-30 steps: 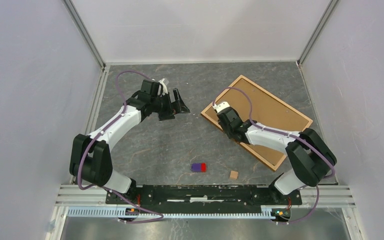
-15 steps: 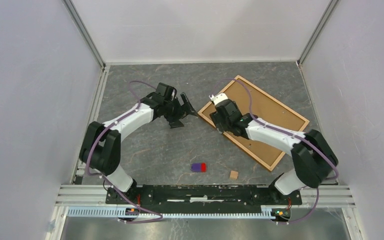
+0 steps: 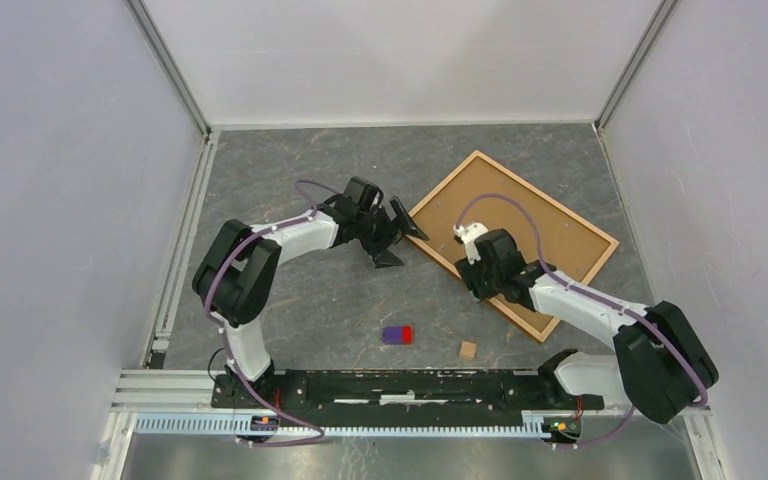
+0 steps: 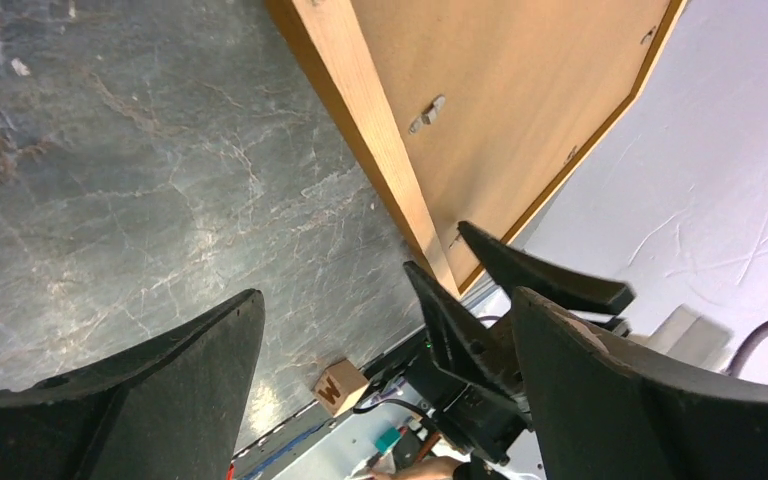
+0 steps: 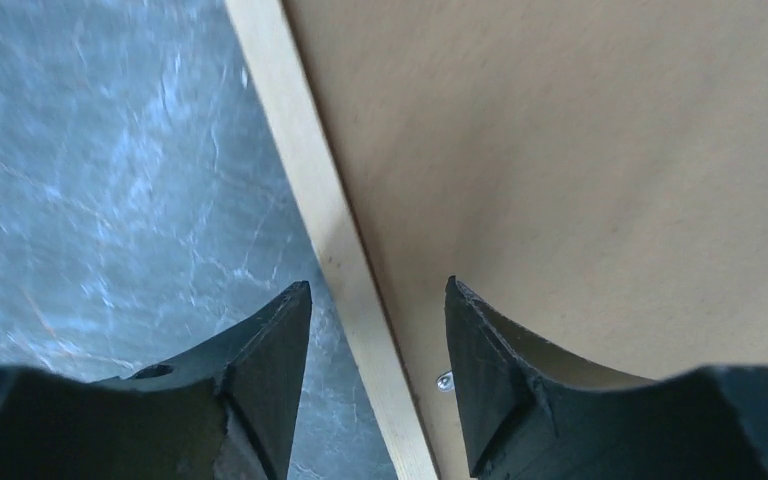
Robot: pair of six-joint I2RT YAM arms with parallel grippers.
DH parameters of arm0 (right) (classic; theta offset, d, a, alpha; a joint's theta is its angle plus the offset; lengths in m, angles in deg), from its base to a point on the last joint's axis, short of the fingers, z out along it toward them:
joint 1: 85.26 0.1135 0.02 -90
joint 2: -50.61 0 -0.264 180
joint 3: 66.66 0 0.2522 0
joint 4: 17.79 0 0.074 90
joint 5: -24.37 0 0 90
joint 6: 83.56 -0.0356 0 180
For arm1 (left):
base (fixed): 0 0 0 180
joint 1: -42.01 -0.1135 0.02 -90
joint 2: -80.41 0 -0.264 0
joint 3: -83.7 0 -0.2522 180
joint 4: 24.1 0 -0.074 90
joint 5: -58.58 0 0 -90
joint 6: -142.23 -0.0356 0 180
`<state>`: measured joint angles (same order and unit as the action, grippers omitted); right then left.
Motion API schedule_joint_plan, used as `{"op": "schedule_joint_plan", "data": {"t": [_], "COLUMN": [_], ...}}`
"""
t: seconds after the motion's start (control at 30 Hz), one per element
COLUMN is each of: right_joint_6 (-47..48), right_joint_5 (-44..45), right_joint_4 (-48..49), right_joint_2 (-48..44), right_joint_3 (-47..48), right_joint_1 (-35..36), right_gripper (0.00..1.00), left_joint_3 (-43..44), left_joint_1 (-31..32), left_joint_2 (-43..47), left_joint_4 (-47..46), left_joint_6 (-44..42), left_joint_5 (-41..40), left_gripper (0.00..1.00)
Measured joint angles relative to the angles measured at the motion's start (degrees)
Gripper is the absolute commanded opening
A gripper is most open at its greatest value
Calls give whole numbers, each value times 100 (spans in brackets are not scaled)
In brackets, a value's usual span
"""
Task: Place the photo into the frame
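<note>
The frame lies face down right of centre, its brown backing board up inside the light wood moulding. The photo is not in view. My left gripper hovers wide open at the frame's left corner, holding nothing. My right gripper is open astride the near-left moulding, one finger over the table and the other over the backing board. In the right wrist view there is a gap between its fingertips and the wood. The left wrist view shows the right gripper beyond the corner.
A small purple and red block and a small wooden cube lie near the front edge; the cube bears a letter W. White walls enclose the grey marbled table on three sides.
My left arm has swung right to the frame's left corner. My right gripper has slid toward the front along the near-left moulding. The frame has shifted slightly.
</note>
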<state>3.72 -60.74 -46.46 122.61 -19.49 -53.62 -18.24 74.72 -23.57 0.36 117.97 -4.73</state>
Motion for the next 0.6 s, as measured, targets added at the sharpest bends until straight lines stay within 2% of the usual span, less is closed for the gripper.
{"op": "schedule_joint_plan", "data": {"t": [0.1,0.23,0.3,0.43,0.6], "right_joint_6": [199,302,293,127,-866], "right_joint_5": [79,282,426,483,680], "right_joint_4": [114,455,599,979,1110], "right_joint_2": [-11,273,564,1416,2796], "right_joint_3": [-232,-155,50,713,2144], "right_joint_1": [199,400,481,549,667], "right_gripper": [42,15,7,3,5], "left_joint_3": [0,0,2,2,153], "left_joint_1": [0,-35,-72,-313,-1012], "left_joint_2": [-201,-238,-238,-225,-127], "left_joint_4": [-138,-219,-232,-144,562], "left_joint_6": [216,302,306,275,-382], "left_joint_5": [68,111,136,199,195], "left_gripper": [98,98,98,99,100]}}
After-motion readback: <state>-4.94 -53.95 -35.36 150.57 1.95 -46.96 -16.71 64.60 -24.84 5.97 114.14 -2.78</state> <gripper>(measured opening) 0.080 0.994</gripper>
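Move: The bare left rail of the frame runs almost under the right fingers: its middle stretch is about 1 cm to the left and 2 cm lower. The frame's leftmost corner is some 13 cm farther out and 13 cm to the left, and the wooden block about 16 cm back and 1 cm to the left. From the left hand the rail's middle lies roughly 12 cm to the right, 5 cm back and 7 cm down. Dipping about 1 cm and edging back first, the right hand closes its half-open fingers across the middle of the left rail, pinches it, then sweeps forward and left in roughly equal parts, some 10 cm each way and gathering speed, dragging the frame along. The left hand, wide open and empty, sinks about 1 cm, then clears off left and a little forward ahead of it. ##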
